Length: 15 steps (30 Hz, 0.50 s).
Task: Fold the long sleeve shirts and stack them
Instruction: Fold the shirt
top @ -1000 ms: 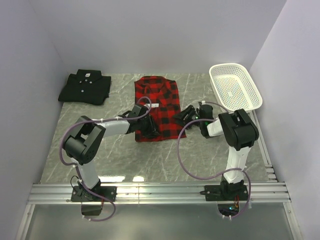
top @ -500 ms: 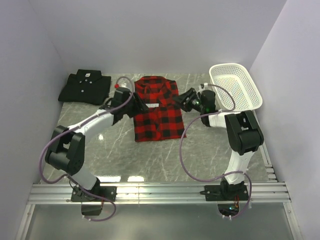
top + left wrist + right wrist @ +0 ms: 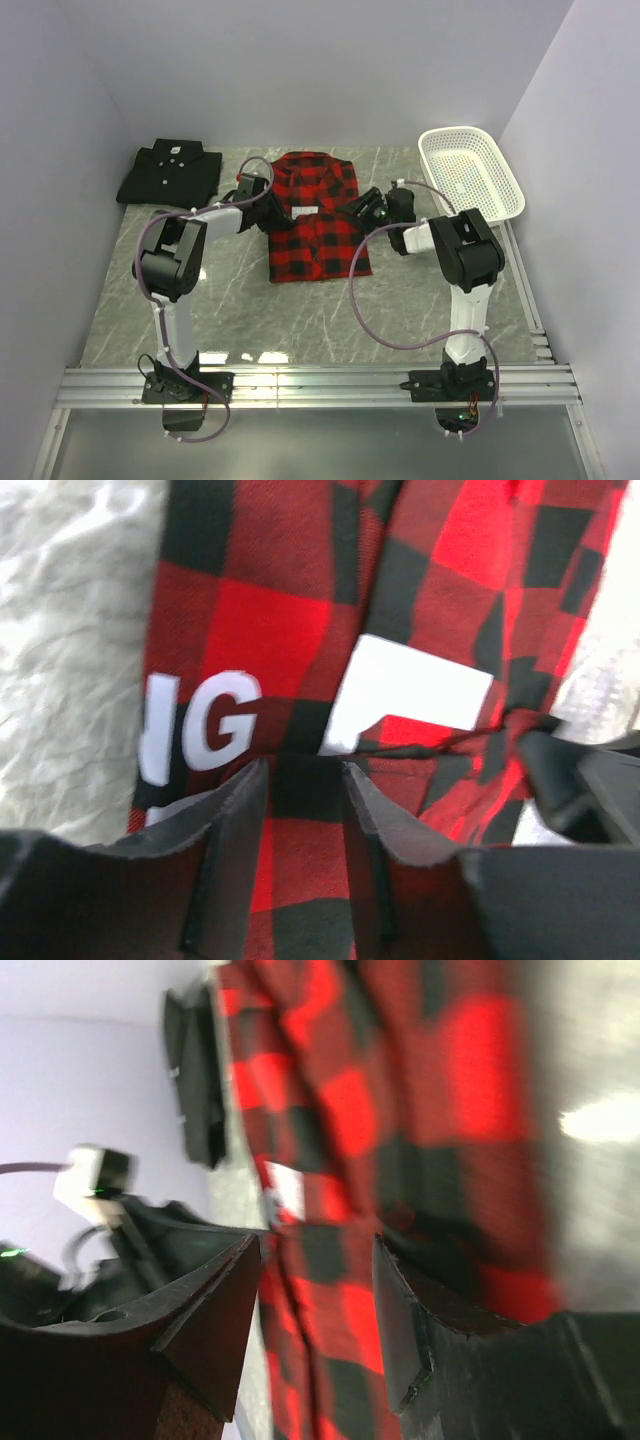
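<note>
The red-and-black plaid long sleeve shirt (image 3: pixel 320 240) lies folded at the table's middle, white letters (image 3: pixel 205 725) on its front. The black shirt (image 3: pixel 170 172) lies folded at the far left, apart from it. My left gripper (image 3: pixel 270 207) sits low on the plaid's left edge. In the left wrist view its jaws (image 3: pixel 300 770) stand partly apart with plaid cloth (image 3: pixel 260 630) filling the gap; whether they pinch it does not show. My right gripper (image 3: pixel 360 210) is at the plaid's right edge. Its jaws (image 3: pixel 318 1245) are half open over the plaid (image 3: pixel 480 1060).
A white mesh basket (image 3: pixel 470 175) stands at the far right, close behind the right arm. The side walls close in on both sides. An aluminium rail (image 3: pixel 320 385) with both arm bases runs along the near edge.
My left gripper went from the plaid's lower left corner up to its left edge. My right gripper moved back along the shirt's right edge. The shirt's lower right corner has not changed.
</note>
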### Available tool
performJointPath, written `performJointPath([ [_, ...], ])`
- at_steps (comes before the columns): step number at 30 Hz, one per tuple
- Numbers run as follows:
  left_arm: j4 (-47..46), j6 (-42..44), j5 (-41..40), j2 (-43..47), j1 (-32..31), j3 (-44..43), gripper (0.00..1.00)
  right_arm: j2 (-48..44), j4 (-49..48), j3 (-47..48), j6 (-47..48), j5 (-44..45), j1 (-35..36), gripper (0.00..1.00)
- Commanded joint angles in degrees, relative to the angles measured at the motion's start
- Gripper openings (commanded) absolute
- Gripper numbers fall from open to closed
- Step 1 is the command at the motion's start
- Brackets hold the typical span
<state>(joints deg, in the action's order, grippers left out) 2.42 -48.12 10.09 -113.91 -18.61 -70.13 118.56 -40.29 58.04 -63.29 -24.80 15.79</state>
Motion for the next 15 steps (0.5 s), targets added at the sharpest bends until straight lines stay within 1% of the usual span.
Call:
performJointPath([
  [1, -2.0, 1.4, 1.1, -0.7, -0.4, -1.9, 0.42, -0.8, -4.2, -4.7, -1.7, 4.8, -2.1, 0.56],
  [2, -1.9, 1.4, 1.2, -0.1, -0.4, -1.6, 0.45, -1.2, -5.9, -7.0, -2.3, 5.7, -3.0, 0.56],
  [4, -2.0, 1.6, 1.1, 0.8, -0.4, -0.8, 0.47, -2.0, -7.2, -8.7, -3.2, 6.2, -3.7, 0.56],
  [5, -2.0, 1.8, 0.9, 1.7, -0.3, -0.9, 0.51, -2.4, -7.1, -9.2, -3.2, 6.2, -3.8, 0.56],
  [7, -2.0, 2.3, 0.6, 3.1, -0.4, -1.4, 0.55, -3.4, -5.9, -9.0, -1.7, 5.6, -4.1, 0.56],
  [10, -0.5, 5.2, -1.8, 5.8, -0.4, -3.4, 0.67, -7.6, -2.7, -8.4, 1.0, 4.0, -3.8, 0.56],
  [11, 0.4, 6.2, -2.7, 6.8, -0.4, -4.2, 0.76, -8.7, -1.6, -8.6, 2.4, 3.4, -3.9, 0.56],
  [13, 1.5, 9.3, -5.5, 7.2, -0.4, -6.6, 0.86, -11.8, -0.5, -8.8, 3.8, 1.1, -3.7, 0.57],
  [14, 1.8, 10.3, -7.8, 7.3, -0.4, -7.8, 0.94, -12.8, 1.2, -9.2, 5.3, 0.3, -3.1, 0.57],
  [15, 1.6, 11.3, -8.5, 7.2, -0.4, -8.4, 0.97, -13.9, 2.6, -9.3, 6.2, -0.6, -2.8, 0.57],
])
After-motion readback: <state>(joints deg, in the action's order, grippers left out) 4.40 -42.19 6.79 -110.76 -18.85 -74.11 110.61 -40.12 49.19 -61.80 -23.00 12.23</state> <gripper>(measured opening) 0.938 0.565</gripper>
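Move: The folded-over shirt hem lies right beneath the left fingertips, with the white print some 3 cm farther out and 5 cm to their right. The black shirt sits about 26 cm to the left hand's left and 13 cm farther out. From the right hand, the hem's right corner is about 2 cm right and 3 cm below. The empty basket stands roughly 28 cm to that hand's right and 10 cm farther out. The left fingertips rest on the hem, then come free: they spread from part open to nearly full and, late on, lift about 4 cm, drifting 2 cm forward. The right hand, its gap unchanged, sweeps about 4 cm to the right and slightly back across the hem's right corner, dipping some 2.5 cm before rising again and coming clear of the cloth. ##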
